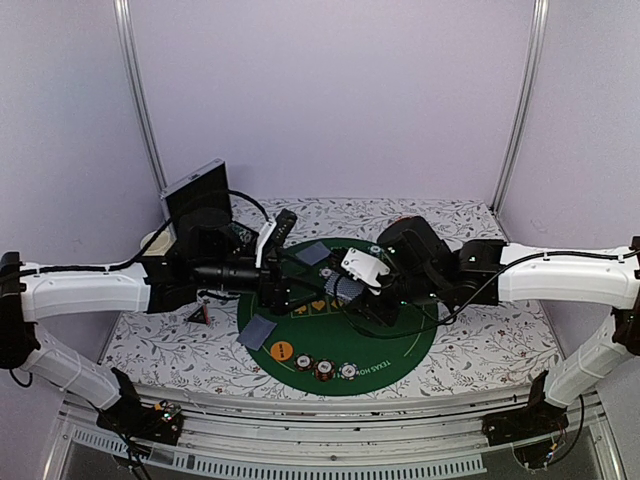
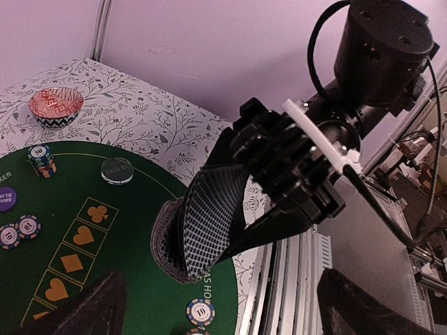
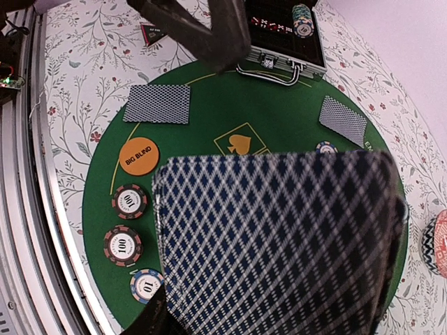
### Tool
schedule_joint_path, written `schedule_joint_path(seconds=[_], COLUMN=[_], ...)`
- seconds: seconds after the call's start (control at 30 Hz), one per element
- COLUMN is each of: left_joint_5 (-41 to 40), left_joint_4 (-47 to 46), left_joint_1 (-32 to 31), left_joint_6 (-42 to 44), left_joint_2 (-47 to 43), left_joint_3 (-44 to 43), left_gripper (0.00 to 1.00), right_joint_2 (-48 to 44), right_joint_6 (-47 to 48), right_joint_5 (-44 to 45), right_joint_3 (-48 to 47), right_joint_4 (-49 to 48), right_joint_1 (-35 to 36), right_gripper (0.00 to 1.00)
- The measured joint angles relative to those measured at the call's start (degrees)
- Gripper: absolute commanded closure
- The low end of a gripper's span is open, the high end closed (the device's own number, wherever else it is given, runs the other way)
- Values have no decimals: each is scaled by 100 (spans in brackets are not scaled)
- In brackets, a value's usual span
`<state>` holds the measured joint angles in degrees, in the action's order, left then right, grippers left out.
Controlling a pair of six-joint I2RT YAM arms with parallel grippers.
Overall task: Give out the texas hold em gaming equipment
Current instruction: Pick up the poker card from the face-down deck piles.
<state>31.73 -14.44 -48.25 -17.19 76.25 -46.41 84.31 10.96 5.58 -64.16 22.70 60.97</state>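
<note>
My right gripper (image 1: 352,283) is shut on a deck of blue-grey-backed playing cards (image 3: 279,244), held above the green mat (image 1: 400,345). One dark finger (image 3: 143,322) shows under the deck. My left gripper (image 2: 223,314) stands open just left of the deck (image 2: 199,230), with nothing between its fingers. Two dealt piles of cards lie face down on the mat (image 3: 157,104) (image 3: 343,120). Near the front edge sit an orange BIG BLIND disc (image 3: 139,156) and three striped chips (image 3: 130,201) (image 3: 123,245) (image 3: 147,285).
An open chip case (image 1: 200,205) stands at the back left, with a small triangular marker (image 3: 155,31) beside it. A pink patterned dish (image 2: 56,106), a chip stack (image 2: 42,159), a dark dealer disc (image 2: 116,170) and a purple disc (image 2: 3,199) sit across the mat.
</note>
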Motion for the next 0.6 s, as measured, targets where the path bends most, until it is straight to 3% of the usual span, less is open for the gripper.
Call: schedule_joint_path(seconds=[0.37,0.6], left_joint_5=[-1222,-1447], left_joint_4=[533,518], left_joint_1=[-105,-111], left_joint_6=[153,61], left_joint_2=[522,503], left_joint_3=[-369,-363], left_gripper=[18,27], right_joint_2=[245,251], right_joint_6=[81,87], right_joint_5=[-31,-24], right_joint_3=[-289,-295], right_joint_4=[4,9], right_joint_1=[221,240], right_gripper=[57,57])
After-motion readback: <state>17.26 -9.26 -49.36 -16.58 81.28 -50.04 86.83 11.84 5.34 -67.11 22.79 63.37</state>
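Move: The deck, held in the right hand, stands about 8 cm to the right of the empty, wide-open left hand, 2 cm farther out and some 5 cm lower. Down on the table, roughly 18 cm below the left hand, one dealt card lies about 21 cm ahead, another about 12 cm to the left and level with it, and the big blind button about 8 cm left and 5 cm back. From the right hand the deck is in its grip, its middle some 2 cm left and 1 cm ahead. Around the deck's free end the left gripper comes in with its fingers apart, its back finger reaching across the patterned face; whether it touches can't be seen. To get there it goes forward about 4 cm and down about 3, turning counter-clockwise some 10 degrees while the fingers narrow by about a fifth. The right hand keeps its grip and carries the deck about 2 cm left and slightly back to meet it. ##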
